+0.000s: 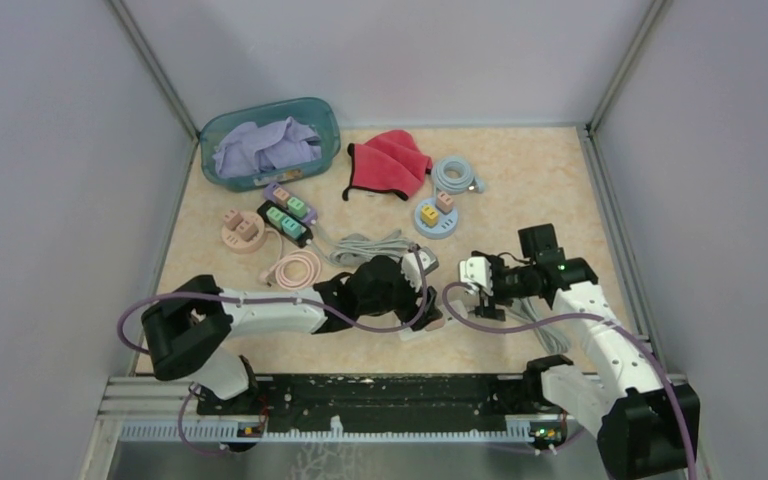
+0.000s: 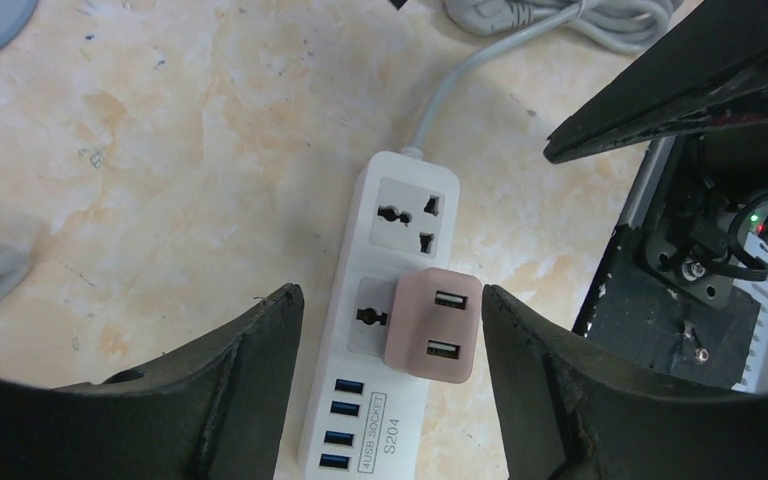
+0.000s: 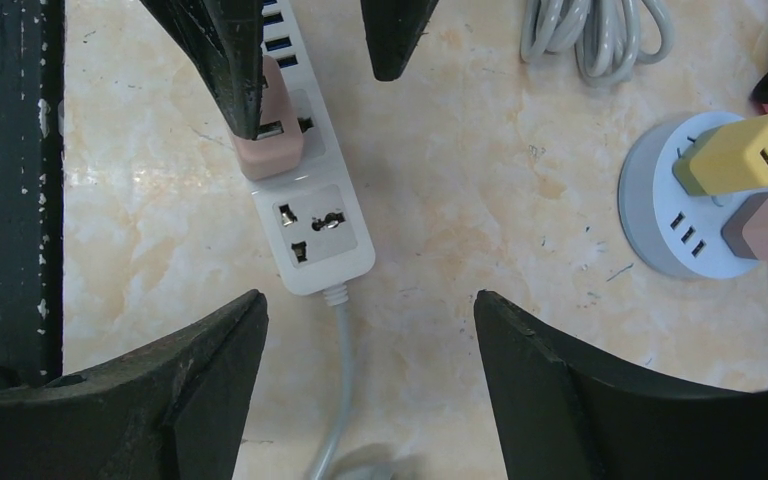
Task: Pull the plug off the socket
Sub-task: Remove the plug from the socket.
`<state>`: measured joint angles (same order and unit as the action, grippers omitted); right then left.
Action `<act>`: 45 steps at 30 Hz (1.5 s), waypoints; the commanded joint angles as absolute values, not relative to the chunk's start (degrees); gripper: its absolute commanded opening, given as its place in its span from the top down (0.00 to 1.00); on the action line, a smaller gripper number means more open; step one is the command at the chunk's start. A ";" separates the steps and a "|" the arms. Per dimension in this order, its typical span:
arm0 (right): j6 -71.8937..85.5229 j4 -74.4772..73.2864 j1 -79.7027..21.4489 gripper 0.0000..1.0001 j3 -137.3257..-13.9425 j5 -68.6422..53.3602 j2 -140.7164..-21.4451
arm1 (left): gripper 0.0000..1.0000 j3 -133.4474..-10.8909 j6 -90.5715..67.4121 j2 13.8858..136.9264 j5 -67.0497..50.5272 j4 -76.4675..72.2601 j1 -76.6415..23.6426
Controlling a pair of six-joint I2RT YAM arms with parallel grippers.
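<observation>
A pink plug [image 2: 432,325] with two USB ports sits plugged into the white socket strip [image 2: 400,210], which lies flat on the table. My left gripper [image 2: 390,295] is open and straddles the plug, with a gap showing on the left side only. In the right wrist view one left finger [image 3: 230,60] stands close against the plug [image 3: 270,150]. My right gripper [image 3: 370,297] is open and empty. It hovers over the strip's cable end [image 3: 315,235], with the grey cable running between its fingers. From above, both grippers [image 1: 422,300] [image 1: 475,280] meet near the front middle.
A round blue socket [image 3: 660,215] carrying a yellow and a pink plug stands to the right. Grey coiled cable [image 1: 370,247], a pink coil [image 1: 297,268], two more strips [image 1: 288,212], a pink round socket [image 1: 243,230], a red cloth [image 1: 390,162] and a teal basket [image 1: 270,140] lie behind.
</observation>
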<state>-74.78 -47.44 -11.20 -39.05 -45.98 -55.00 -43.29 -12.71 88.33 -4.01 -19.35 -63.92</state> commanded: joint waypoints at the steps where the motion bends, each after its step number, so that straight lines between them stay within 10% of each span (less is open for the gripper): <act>1: -74.83 -46.95 -10.21 0.24 -40.37 -48.58 -54.50 | 0.30 -45.85 -14.59 89.60 -4.17 -14.90 -64.24; 33: -75.30 -49.15 -9.18 0.25 -41.46 -51.35 -56.63 | 0.49 -51.49 -13.32 94.44 -7.06 -7.66 -66.12; 41: -76.03 -50.69 -9.22 0.25 -42.04 -52.73 -57.40 | 0.96 -52.10 -11.91 93.91 -7.64 -7.26 -66.21; 45: -77.08 -52.27 -9.23 0.25 -42.60 -54.99 -58.76 | 1.00 -49.94 -8.66 89.53 -7.31 -9.44 -66.24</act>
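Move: The pink plug that I go for sits about 2 cm back, 1 cm to the right and 3 cm below my open left hand. It stands on the white socket strip, whose middle is roughly 1 cm back and 6 cm below that hand. The grey cord bundle lies some 13 cm ahead and 13 cm left of it, the round blue socket about 20 cm ahead and 1 cm right. From my right hand the plug is about 4 cm back, 10 cm left and 5 cm lower. I bring my left hand back about 2 cm and down about 3 cm to the pink plug, edging a little right and tipping the fingers some 10 degrees steeper. With one finger on its forward side and one on its back side, I close until they stop on the plug and pinch it firmly, then ease up about half a centimetre. ##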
